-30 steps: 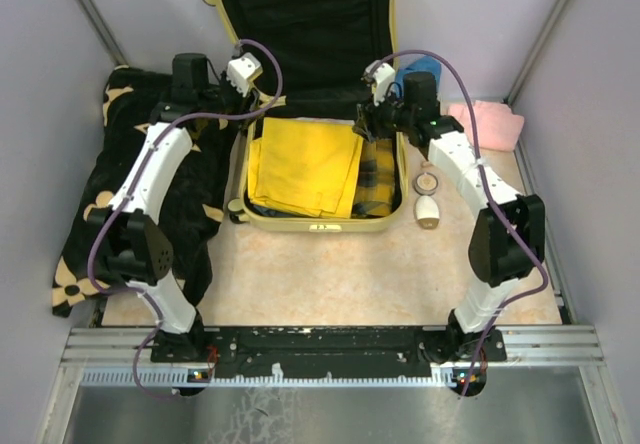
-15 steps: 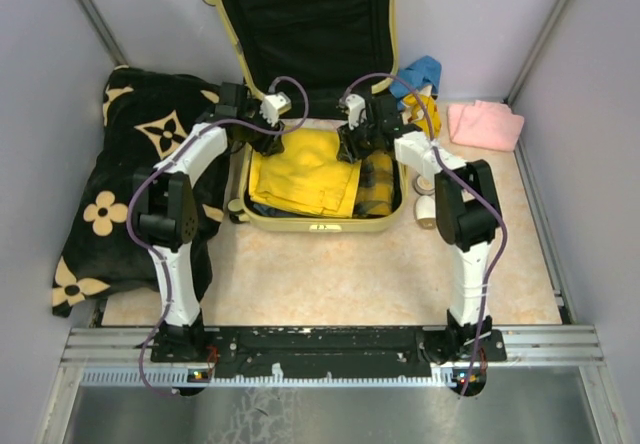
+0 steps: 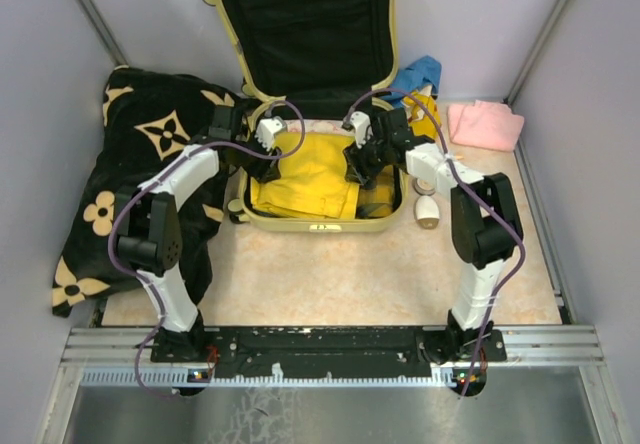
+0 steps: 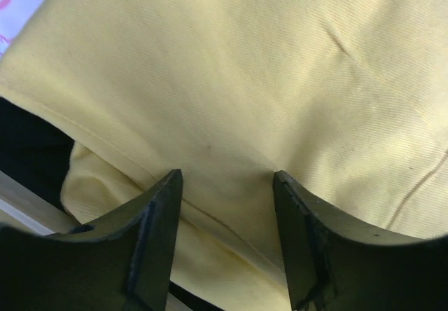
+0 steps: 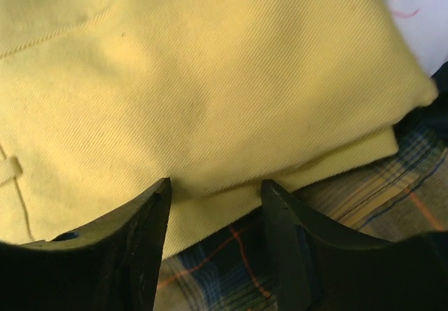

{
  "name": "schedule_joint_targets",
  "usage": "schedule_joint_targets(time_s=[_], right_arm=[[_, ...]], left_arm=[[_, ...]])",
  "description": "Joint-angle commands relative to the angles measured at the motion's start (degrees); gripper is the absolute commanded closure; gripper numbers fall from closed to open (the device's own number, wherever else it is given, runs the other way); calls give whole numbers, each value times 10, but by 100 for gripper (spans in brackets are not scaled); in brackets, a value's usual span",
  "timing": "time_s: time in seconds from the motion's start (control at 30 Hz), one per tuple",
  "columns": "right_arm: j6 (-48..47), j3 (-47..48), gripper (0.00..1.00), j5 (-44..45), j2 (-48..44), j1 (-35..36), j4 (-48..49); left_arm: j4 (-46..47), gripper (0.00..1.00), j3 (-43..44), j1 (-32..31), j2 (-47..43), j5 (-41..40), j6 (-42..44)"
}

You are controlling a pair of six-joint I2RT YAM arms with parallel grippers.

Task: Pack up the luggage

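The luggage [image 3: 320, 223] lies open in the middle of the table, its black-lined lid [image 3: 310, 24] standing up at the back. In its lower half a folded yellow cloth [image 3: 305, 172] rests on a plaid cloth [image 3: 380, 196]. My left gripper [image 3: 268, 164] is at the yellow cloth's left edge and my right gripper [image 3: 357, 171] at its right edge. In the left wrist view the left gripper [image 4: 227, 176] is open, tips down on the yellow cloth [image 4: 245, 80]. The right gripper [image 5: 215, 183] is open too, over the yellow cloth's [image 5: 175, 80] edge and the plaid cloth [image 5: 364, 192].
A black blanket with tan flowers [image 3: 130, 184] lies left of the suitcase. A pink cloth [image 3: 485, 124] and a blue cloth [image 3: 425, 69] lie at the back right. A small white and tan object [image 3: 427, 210] sits just right of the suitcase.
Both grippers have come from the suitcase's back rim down and nearer, onto the yellow cloth. The cloth now lies more rumpled, with less plaid showing on the right.
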Motion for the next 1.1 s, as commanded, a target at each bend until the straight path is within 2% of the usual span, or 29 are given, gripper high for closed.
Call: schedule_joint_targets(time_s=[0.0,0.07,0.2,0.33,0.4,0.63,0.7,0.93,1.07], right_arm=[[6,-11,43,-20,-52,0,-71],[17,-9,37,-25,-81,-4,-67],[32,11,19,-36,-136,-23,-80],[67,23,5,-45,-189,-77,-90],[75,26,2,-47,-201,-112,-100],[111,52,1,10,-193,-257,-118],[143,59,1,63,-176,-290,-106],[184,159,1,228,-61,-308,-104],[172,245,4,265,36,-308,-114]], left_arm=[[-108,35,-11,0,-31,12,-14],[-113,28,7,0,-46,30,-16],[-147,13,60,0,-69,53,-15],[-147,0,79,1,-94,48,-17],[-141,0,81,1,-106,41,-19],[-97,0,77,2,-141,20,-33],[-93,0,80,3,-142,19,-43],[-111,0,111,10,-126,19,-54],[-104,0,125,18,-113,7,-48]])
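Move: The pink cloth lies roughly 36 cm to the right of my right hand, 18 cm farther out and 8 cm lower. On the way, the brush is about 24 cm right and 8 cm ahead, the round tin 19 cm right and 3 cm ahead. Under my hands is the yellow cloth, its middle some 16 cm left of my right hand, level with it. From my left hand the pink cloth is about 62 cm right, 18 cm ahead. My right hand draws back 3 cm along the yellow cloth, lifts off while opening wide, then sweeps about 30 cm right out of the suitcase towards the pink cloth, turning some 55 degrees clockwise, finally reaching forward and sinking a little. My left hand slides back 3 cm too, opens fully and rises 14 cm, staying over the suitcase's left side. ##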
